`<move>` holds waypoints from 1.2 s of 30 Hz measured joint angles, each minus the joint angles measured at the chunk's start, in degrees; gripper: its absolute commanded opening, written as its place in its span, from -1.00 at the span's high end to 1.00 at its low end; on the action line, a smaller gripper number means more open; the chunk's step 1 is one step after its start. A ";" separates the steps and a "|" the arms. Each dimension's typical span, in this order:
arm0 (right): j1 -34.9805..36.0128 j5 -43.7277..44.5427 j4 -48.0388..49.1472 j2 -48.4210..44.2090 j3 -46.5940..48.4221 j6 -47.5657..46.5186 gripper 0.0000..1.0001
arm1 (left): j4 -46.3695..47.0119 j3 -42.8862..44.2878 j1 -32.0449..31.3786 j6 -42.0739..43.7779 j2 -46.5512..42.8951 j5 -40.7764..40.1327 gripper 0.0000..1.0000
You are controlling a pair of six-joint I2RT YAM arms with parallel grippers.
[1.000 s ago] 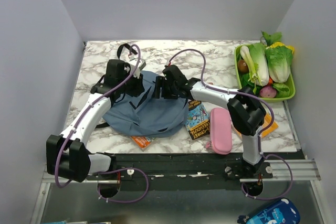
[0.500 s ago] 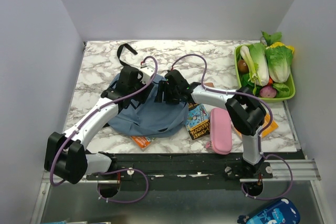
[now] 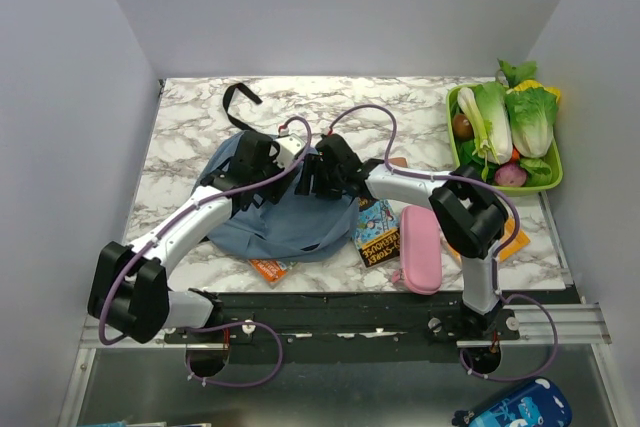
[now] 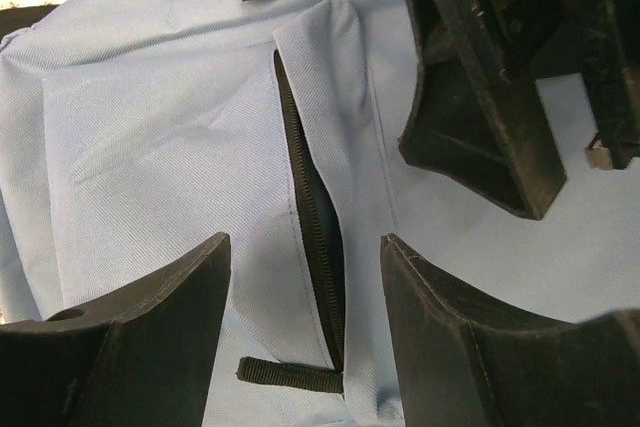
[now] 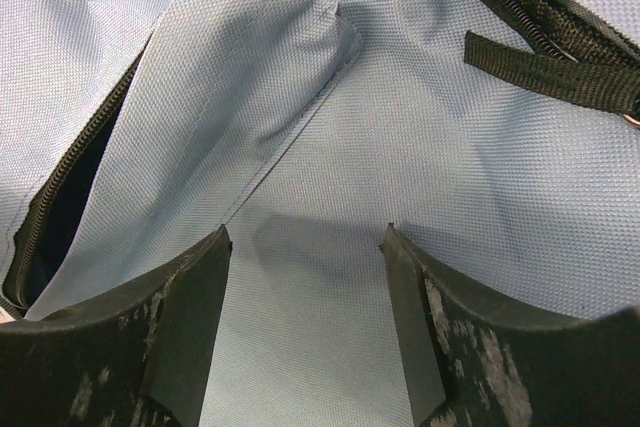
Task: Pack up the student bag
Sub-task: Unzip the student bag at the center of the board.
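Observation:
The student bag (image 3: 280, 227), dusty blue with a black strap (image 3: 238, 96) at its far end, lies flat mid-table. My left gripper (image 3: 283, 169) hangs open just over its top. In the left wrist view the open gripper (image 4: 305, 247) straddles a part-open black zipper (image 4: 312, 217) with a pull tab (image 4: 290, 375) near it. My right gripper (image 3: 310, 179) is close beside it, also over the bag, and shows dark at the upper right (image 4: 500, 77). It is open (image 5: 305, 237) above bare fabric (image 5: 400, 147), with a zipper gap (image 5: 60, 187) to its left and a black strap loop (image 5: 550, 72).
A picture book (image 3: 378, 230) and a pink pencil case (image 3: 420, 247) lie right of the bag. An orange item (image 3: 270, 269) pokes out under the bag's near edge. A green tray (image 3: 552, 179) of vegetables stands at the far right. A bright blue pouch (image 3: 515, 409) lies below the table.
My left gripper has turned almost in place over the bag, and its jaws have opened. The right gripper has barely moved.

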 measured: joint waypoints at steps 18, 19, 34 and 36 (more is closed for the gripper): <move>-0.39 -0.02 3.37 -0.87 -2.71 1.29 -0.40 | 5.49 -2.16 -0.35 4.13 4.35 -11.28 0.31; -0.39 -0.02 3.50 -0.87 -2.78 1.29 -0.40 | 5.70 -2.25 -0.39 4.17 4.17 -11.61 0.32; -0.81 0.37 3.91 -2.91 -4.59 0.85 -0.43 | 6.21 -1.51 -0.37 -0.66 2.75 -14.84 1.00; -1.75 0.70 2.05 -4.85 -5.14 0.33 -0.48 | 5.11 -0.70 -0.33 -1.51 2.64 -14.53 1.00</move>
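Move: The pocket zipper on the student bag, its black edge running between the open left fingers, lies about 2 cm ahead of the left hand, 2 cm to its left and 3 cm below. A second zipper pull is some 11 cm ahead of that hand, 5 cm to its right and 4 cm below. From the right hand, spread open over the bag just beside, the pocket zipper is about 7 cm left and 4 cm back, nearly level. The left fingers close fully on the black zipper edge of the pocket and pinch it. The hand first slants down about 3 cm, going left and forward, then rises some 2.5 cm while shutting and easing farther left; it ends around 3 cm left and 3 cm forward of its start, turned roughly 10 degrees counter-clockwise. The right hand keeps still and open, then at the end starts off about 2 cm to the right and slightly up. ##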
